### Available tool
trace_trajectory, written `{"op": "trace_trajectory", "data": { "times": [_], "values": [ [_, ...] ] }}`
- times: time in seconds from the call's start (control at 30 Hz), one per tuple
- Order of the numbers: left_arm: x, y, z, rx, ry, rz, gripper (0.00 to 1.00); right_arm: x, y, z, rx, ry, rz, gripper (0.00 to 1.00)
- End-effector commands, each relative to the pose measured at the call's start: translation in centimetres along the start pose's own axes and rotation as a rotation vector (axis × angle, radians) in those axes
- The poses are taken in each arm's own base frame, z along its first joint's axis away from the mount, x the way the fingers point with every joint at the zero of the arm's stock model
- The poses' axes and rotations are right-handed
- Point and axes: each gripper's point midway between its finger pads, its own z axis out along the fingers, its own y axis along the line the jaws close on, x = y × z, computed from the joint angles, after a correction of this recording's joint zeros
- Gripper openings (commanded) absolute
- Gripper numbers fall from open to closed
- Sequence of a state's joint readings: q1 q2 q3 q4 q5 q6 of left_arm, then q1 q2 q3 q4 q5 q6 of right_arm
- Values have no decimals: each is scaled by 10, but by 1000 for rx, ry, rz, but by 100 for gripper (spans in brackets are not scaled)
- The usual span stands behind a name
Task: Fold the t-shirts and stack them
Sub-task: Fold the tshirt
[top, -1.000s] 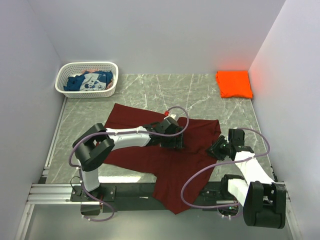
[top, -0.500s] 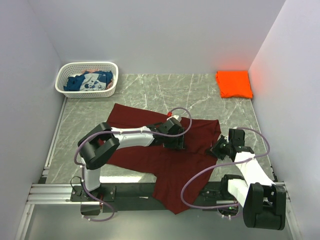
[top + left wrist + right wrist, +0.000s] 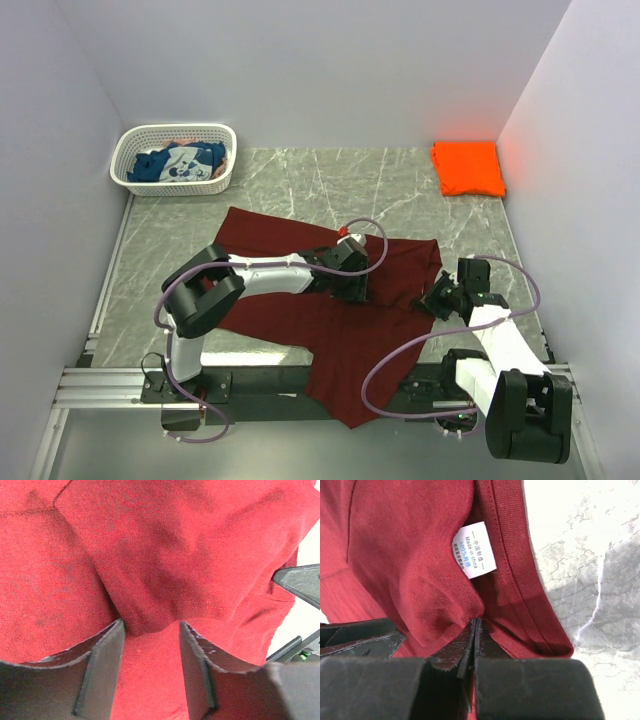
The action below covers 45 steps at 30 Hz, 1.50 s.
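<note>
The maroon t-shirt (image 3: 290, 310) lies spread out and rumpled across the middle of the table, one corner hanging over the near edge. My left gripper (image 3: 352, 290) presses down on its middle. Its jaws stand apart (image 3: 150, 627) with a raised fold of maroon cloth (image 3: 165, 570) bulging at the fingertips. My right gripper (image 3: 432, 300) is at the shirt's right edge. There its fingers (image 3: 476, 622) are pressed together on puckered cloth beside the hem and white care label (image 3: 474, 549). The orange t-shirt (image 3: 468, 167) lies folded at the back right. The blue t-shirt (image 3: 180, 162) sits in the basket.
The white lattice basket (image 3: 128, 182) stands at the back left corner against the wall. Bare grey marble table (image 3: 330, 180) lies between the basket and the orange shirt. Walls close in on the left, back and right. Cables loop above both arms.
My right gripper has closed on the shirt's cloth near the hem. The left jaws have narrowed around a fold, and the left gripper has slid slightly nearer across the cloth.
</note>
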<state>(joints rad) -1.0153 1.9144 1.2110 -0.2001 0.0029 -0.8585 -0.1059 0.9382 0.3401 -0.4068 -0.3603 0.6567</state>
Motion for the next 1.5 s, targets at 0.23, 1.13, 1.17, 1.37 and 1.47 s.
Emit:
{"op": "trace_trajectory", "data": {
  "times": [0.23, 1.13, 1.17, 1.37, 1.47],
  "values": [
    [-12, -11, -6, -3, -38, 9, 21, -14, 13, -14, -18, -50, -10, 0],
    [-14, -6, -36, -68, 42, 32, 1, 1, 4, -43, 58, -39, 40, 0],
    [-13, -5, -36, -68, 44, 35, 1, 2, 3, -44, 58, -37, 40, 0],
    [-10, -4, -38, -66, 71, 39, 1, 5, 3, -47, 56, -35, 48, 0],
    [-6, -1, -36, -68, 82, 38, 1, 7, 4, -48, 55, -28, 51, 1]
  ]
}}
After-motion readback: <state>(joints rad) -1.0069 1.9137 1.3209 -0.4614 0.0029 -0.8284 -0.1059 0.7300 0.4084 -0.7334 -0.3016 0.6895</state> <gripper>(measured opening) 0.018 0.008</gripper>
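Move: The left hand has the tip of the t-shirt's turned-over edge between its half-open fingers, within about 1 cm and just below the pads. The closed right hand, some 18 cm to the left hand's right and 2 cm farther back, already pinches that edge's other end and takes it to the cloth about 3 cm back of itself. From the right hand, the white label lies roughly 5 cm ahead and 1 cm left, and the shirt's far right corner about 17 cm ahead, 3 cm right. Back towards the robot by about 3.5 cm goes the right hand, after first rising some 2 cm, drawing the folded edge along in its closed fingers. The left hand meanwhile shuts on the fold's tip, pinches it, lifts by about 1 cm and eases some 2 cm left, away from the right hand, rolling slightly. ##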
